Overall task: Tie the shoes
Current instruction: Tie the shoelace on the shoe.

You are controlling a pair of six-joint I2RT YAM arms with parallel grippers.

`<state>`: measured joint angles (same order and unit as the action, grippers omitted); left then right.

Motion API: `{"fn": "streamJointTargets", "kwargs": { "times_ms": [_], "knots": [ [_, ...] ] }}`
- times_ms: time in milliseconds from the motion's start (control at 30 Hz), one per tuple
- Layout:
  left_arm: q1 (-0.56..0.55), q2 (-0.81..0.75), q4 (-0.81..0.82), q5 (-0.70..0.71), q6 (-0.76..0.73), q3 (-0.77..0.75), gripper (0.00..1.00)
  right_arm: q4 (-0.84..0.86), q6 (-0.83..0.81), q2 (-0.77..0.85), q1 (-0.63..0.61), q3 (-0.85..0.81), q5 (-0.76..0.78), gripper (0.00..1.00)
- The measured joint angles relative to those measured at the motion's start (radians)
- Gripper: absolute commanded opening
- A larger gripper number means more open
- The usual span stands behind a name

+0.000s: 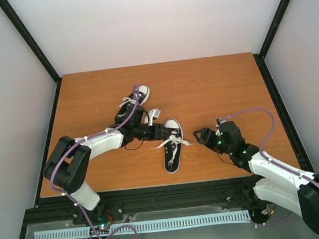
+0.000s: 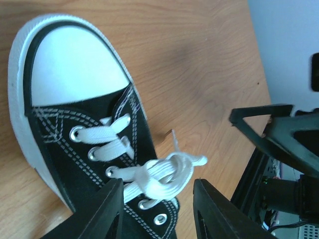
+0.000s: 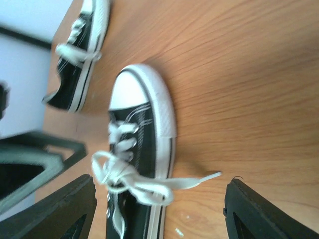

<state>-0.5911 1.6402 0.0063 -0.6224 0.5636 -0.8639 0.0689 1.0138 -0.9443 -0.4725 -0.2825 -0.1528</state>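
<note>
Two black shoes with white toe caps lie on the wooden table: the far shoe (image 1: 137,95) (image 3: 79,55) and the near shoe (image 1: 173,153) (image 2: 65,79) (image 3: 142,104). My left gripper (image 1: 162,132) (image 2: 157,201) hovers over the near shoe's laces, jaws partly apart. A bunched loop of white lace (image 2: 167,172) lies between its fingers, not visibly pinched. My right gripper (image 1: 198,134) (image 3: 159,209) stands wide open just right of that shoe, holding nothing. A loose lace end (image 3: 199,180) trails onto the table between its fingers.
The far shoe's laces (image 1: 127,103) look tied or bunched beside the left arm's forearm (image 1: 101,141). Black frame rails run along the table's sides (image 1: 276,99). The right gripper's finger (image 2: 269,127) shows close by in the left wrist view.
</note>
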Motion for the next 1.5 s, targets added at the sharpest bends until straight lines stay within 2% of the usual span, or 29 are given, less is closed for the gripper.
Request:
{"fn": "streamJointTargets", "kwargs": {
  "times_ms": [167, 333, 533, 667, 767, 1167, 1267, 1400, 1500],
  "knots": [
    [-0.011, 0.024, -0.045, -0.002, -0.013, -0.002, 0.4, -0.006, -0.2, -0.006, 0.0, -0.026, -0.164, 0.69],
    [-0.022, 0.042, -0.073, -0.002, -0.02, -0.014, 0.39, -0.013, -0.319, -0.106, 0.0, -0.07, -0.251, 0.64],
    [-0.029, 0.071, -0.082, -0.002, -0.027, -0.045, 0.38, 0.006, -0.38, -0.238, -0.005, -0.103, -0.312, 0.64],
    [-0.03, 0.08, -0.082, -0.002, -0.029, -0.057, 0.34, 0.026, -0.397, -0.284, -0.009, -0.106, -0.326, 0.63],
    [-0.034, 0.086, -0.081, -0.003, -0.031, -0.062, 0.3, 0.043, -0.401, -0.307, -0.012, -0.107, -0.332, 0.6],
    [-0.045, 0.101, -0.067, -0.015, -0.018, -0.063, 0.09, 0.081, -0.41, -0.376, -0.013, -0.135, -0.356, 0.37],
    [-0.045, 0.101, -0.056, -0.014, -0.012, -0.063, 0.01, 0.085, -0.418, -0.383, -0.013, -0.14, -0.356, 0.27],
    [-0.046, 0.1, -0.05, -0.006, -0.009, -0.063, 0.01, 0.085, -0.424, -0.399, -0.013, -0.149, -0.36, 0.1],
    [-0.046, 0.086, -0.043, 0.017, -0.005, -0.051, 0.01, 0.08, -0.424, -0.397, -0.014, -0.153, -0.359, 0.05]
  ]
}}
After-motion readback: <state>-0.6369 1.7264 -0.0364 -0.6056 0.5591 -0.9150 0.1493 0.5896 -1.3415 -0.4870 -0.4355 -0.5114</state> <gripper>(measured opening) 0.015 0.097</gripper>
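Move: The right loop of the bow lies about 7 cm left of the right hand, 1 cm back and 3 cm lower; the knot is roughly 10 cm left, level ahead, 2 cm down, and the right lace end some 4 cm left, 3 cm back and 6 cm down. The left loop is just below the left hand, 2 cm down, 1 cm right and 1 cm back, with the white toe cap about 4 cm straight ahead and 6 cm down. The right hand swings left about 7 cm to the bow with its fingers open, rising a little before it sinks to some 3 cm below its start and turning about 30 degrees counter-clockwise, then nearly closes and pinches the right loop. Over the shoe the left hand first dips a couple of centimetres and slightly back, then edges a little right and shuts its half-open fingers on the left loop, so that the two grippers face each other across the knot. ##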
